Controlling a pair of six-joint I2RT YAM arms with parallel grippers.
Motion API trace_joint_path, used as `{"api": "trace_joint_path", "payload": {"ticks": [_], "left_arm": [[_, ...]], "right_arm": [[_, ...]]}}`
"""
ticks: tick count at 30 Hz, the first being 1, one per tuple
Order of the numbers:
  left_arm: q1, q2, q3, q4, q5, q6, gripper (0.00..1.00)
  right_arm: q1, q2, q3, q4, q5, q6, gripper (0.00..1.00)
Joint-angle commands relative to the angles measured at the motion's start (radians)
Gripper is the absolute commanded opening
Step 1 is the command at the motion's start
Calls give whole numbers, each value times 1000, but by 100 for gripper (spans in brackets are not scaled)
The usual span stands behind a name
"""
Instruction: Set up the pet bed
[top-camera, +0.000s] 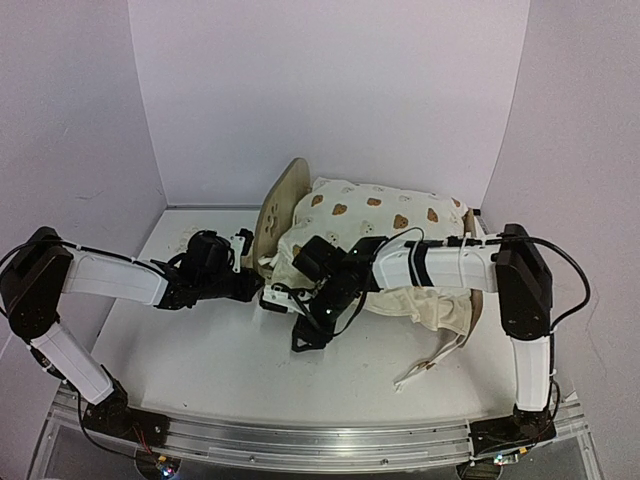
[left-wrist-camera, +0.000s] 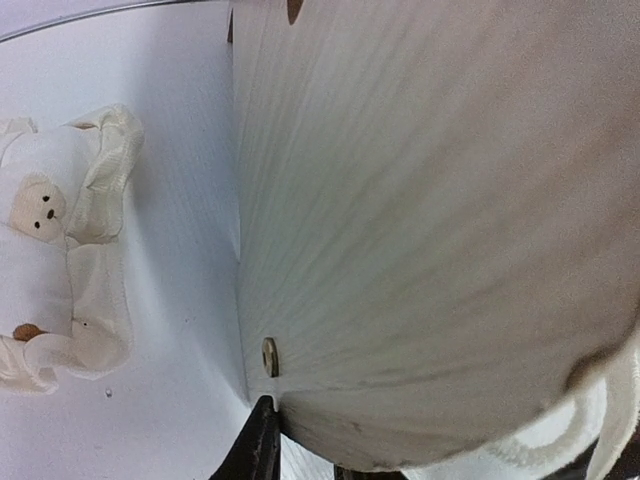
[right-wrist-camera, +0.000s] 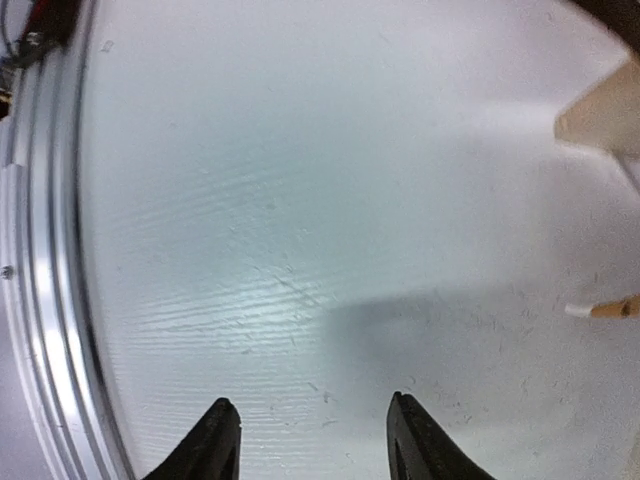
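Note:
The pet bed (top-camera: 279, 205) lies at the back middle of the table, its light-wood rounded headboard facing left. A large cream bear-print cushion (top-camera: 372, 214) is draped over its frame. My left gripper (top-camera: 244, 264) is at the headboard's lower edge. In the left wrist view the wood panel (left-wrist-camera: 430, 200) fills the middle and right of the frame and my left gripper (left-wrist-camera: 305, 440) has its jaws on either side of the edge, one fingertip (left-wrist-camera: 262, 425) touching the wood. My right gripper (top-camera: 308, 335) hangs in front of the bed. Seen from its own wrist, the right gripper (right-wrist-camera: 308, 402) is open over bare table.
A small cream bear-print pillow (left-wrist-camera: 55, 255) lies left of the headboard, also seen from above (top-camera: 190, 238). Cushion ties (top-camera: 440, 355) trail onto the table at the front right. A wooden bed leg (right-wrist-camera: 600, 115) and a tie end (right-wrist-camera: 605, 310) show beyond the right gripper. A metal rail (right-wrist-camera: 40, 300) edges the table.

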Motion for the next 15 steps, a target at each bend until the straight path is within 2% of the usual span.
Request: {"api": "trace_joint_path", "payload": {"ticks": [1, 4, 15], "left_arm": [[15, -26, 56, 71, -4, 0, 17], [15, -31, 54, 69, -2, -6, 16], [15, -46, 42, 69, -1, -9, 14]], "right_arm": [[-11, -79, -78, 218, 292, 7, 56], [-59, -82, -64, 295, 312, 0, 56], [-92, -118, -35, 296, 291, -89, 54]]}}
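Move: The loose front-left corner of the cream ruffled cover lies about 12 cm ahead of the right hand and 2 cm to its left, roughly 2 cm above it. The headboard's near edge, already between the left fingers, is some 13 cm ahead of the right hand and 9 cm to its left, about 2 cm higher. For the left hand, that cover corner is level with it and about 7 cm to its right, at much the same height. The right fingers slide in under the loose corner of the ruffled cover: the hand first dips about 3 cm, then sweeps some 10 cm forward while rising again, ending a little above its starting height. The fingers stay half open and swing forward about 20 degrees. The left hand keeps the headboard's near edge between its fingers, practically still. ##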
